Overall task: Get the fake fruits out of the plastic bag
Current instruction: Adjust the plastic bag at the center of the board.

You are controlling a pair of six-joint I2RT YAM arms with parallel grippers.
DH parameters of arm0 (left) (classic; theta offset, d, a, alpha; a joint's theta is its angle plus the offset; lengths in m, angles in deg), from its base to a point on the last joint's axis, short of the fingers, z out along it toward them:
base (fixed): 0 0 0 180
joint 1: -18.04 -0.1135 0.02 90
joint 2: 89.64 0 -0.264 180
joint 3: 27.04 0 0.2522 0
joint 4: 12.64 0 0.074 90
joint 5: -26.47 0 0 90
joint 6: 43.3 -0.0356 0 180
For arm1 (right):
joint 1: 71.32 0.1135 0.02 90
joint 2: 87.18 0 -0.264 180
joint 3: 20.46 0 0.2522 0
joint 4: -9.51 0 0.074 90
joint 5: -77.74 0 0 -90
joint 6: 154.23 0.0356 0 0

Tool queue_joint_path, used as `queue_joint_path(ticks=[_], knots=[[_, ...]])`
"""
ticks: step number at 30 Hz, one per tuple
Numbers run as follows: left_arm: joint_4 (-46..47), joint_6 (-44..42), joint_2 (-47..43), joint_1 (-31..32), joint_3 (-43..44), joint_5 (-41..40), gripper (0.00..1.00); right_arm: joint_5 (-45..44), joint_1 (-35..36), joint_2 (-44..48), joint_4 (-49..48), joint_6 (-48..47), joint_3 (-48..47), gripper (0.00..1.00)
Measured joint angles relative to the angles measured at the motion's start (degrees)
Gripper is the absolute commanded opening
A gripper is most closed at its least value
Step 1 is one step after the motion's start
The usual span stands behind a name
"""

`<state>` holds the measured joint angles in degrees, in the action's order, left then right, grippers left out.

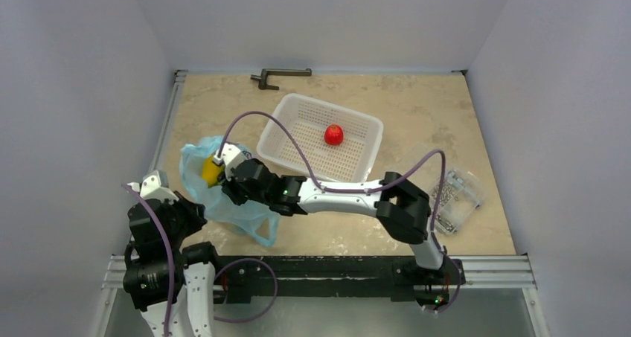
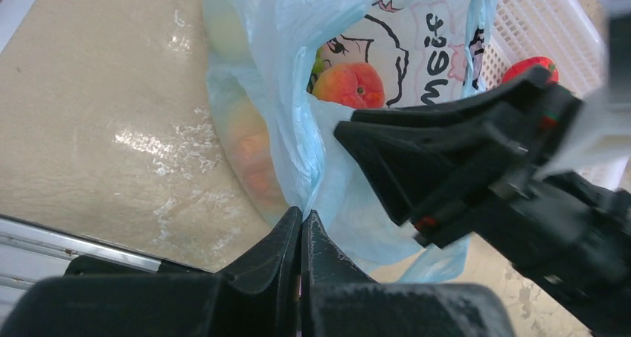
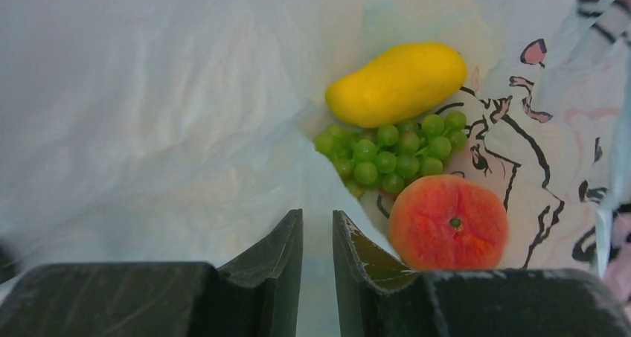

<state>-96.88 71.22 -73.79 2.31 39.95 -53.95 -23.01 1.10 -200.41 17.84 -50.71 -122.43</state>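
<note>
The light blue plastic bag (image 1: 227, 207) lies at the near left of the table, and my left gripper (image 2: 303, 218) is shut on a fold of its edge (image 2: 309, 166). My right gripper (image 3: 318, 216) reaches into the bag's mouth, its jaws a narrow gap apart with only pale film behind them. Inside the bag lie a yellow oblong fruit (image 3: 398, 84), a green grape bunch (image 3: 391, 155) and a red-orange peach (image 3: 449, 222), just right of my right fingertips. The peach (image 2: 350, 84) also shows in the left wrist view, with another orange fruit (image 2: 253, 158) dim behind the film. From above, the yellow fruit (image 1: 211, 172) shows at the bag's mouth.
A white perforated basket (image 1: 277, 140) stands behind the bag with a small red fruit (image 1: 334, 135) in it. A clear box of metal parts (image 1: 455, 196) sits at the right. A dark metal tool (image 1: 279, 75) lies by the back wall. The right arm (image 1: 335, 196) stretches across the table's front.
</note>
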Motion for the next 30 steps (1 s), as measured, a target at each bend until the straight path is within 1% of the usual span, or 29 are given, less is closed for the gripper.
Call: queue_joint_path(ticks=[2, 5, 10, 12, 16, 20, 24, 28, 29, 30], knots=[[-0.2, 0.2, -0.4, 0.0, 0.0, -0.9, 0.0, -0.5, -0.3, -3.9, 1.0, -0.5, -2.9, 0.22], [-1.1, 0.4, -0.4, 0.0, 0.5, -2.5, 0.0, -1.8, -1.0, -8.7, 3.2, -1.2, -7.8, 0.27], [-2.8, 0.4, 0.2, 0.0, 5.4, -6.5, 0.0, -1.0, -3.1, -12.1, 8.2, -1.8, -14.7, 0.3], [-2.7, 0.4, 0.5, 0.0, 7.0, -7.9, 0.0, 0.1, -3.9, -12.2, 10.0, -2.2, -16.0, 0.32], [-2.4, 1.0, 1.0, 0.0, 7.5, -8.9, 0.0, 2.9, -4.8, -11.9, 13.7, -2.3, -16.3, 0.33], [-2.4, 1.4, 1.1, 0.0, 7.3, -9.0, 0.0, 5.3, -4.4, -11.8, 19.7, -2.7, -16.2, 0.33], [-2.4, 1.4, 1.2, 0.0, 7.3, -9.4, 0.0, 6.1, -3.7, -11.4, 25.4, -3.3, -15.2, 0.42], [-1.9, 1.4, 1.7, 0.0, 7.2, -9.5, 0.0, 6.7, -3.3, -10.2, 29.9, -3.8, -13.7, 0.42], [-1.8, 1.4, 2.0, 0.0, 7.2, -9.6, 0.01, 6.9, -3.3, -10.1, 30.6, -3.8, -13.7, 0.42], [-1.8, 1.4, 2.4, 0.0, 7.2, -9.7, 0.1, 7.0, -3.2, -9.9, 31.4, -3.8, -13.7, 0.41]])
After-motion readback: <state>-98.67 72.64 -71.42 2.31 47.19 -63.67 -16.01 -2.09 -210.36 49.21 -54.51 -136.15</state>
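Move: The peach in the open bag lies about 3 cm ahead of the right hand, level with it sideways and roughly 11 cm below. At much the same height, the grapes are about 4 cm ahead and 4 cm left, and the mango some 5 cm ahead and 7 cm left. The white basket's middle is about 12 cm ahead, 26 cm right. From the left hand, the peach is some 9 cm ahead, 6 cm right, 14 cm below. The left hand keeps its pinch on the bag's near rim and draws it about 3 cm up and nearly as far left. Inside the bag mouth the right hand first dips forward some 5 cm, then comes back and swings right while sinking, finishing nearly 10 cm lower beside the peach. Its fingers tip down some 25 to 30 degrees and open partway, straddling the pear from just above. ##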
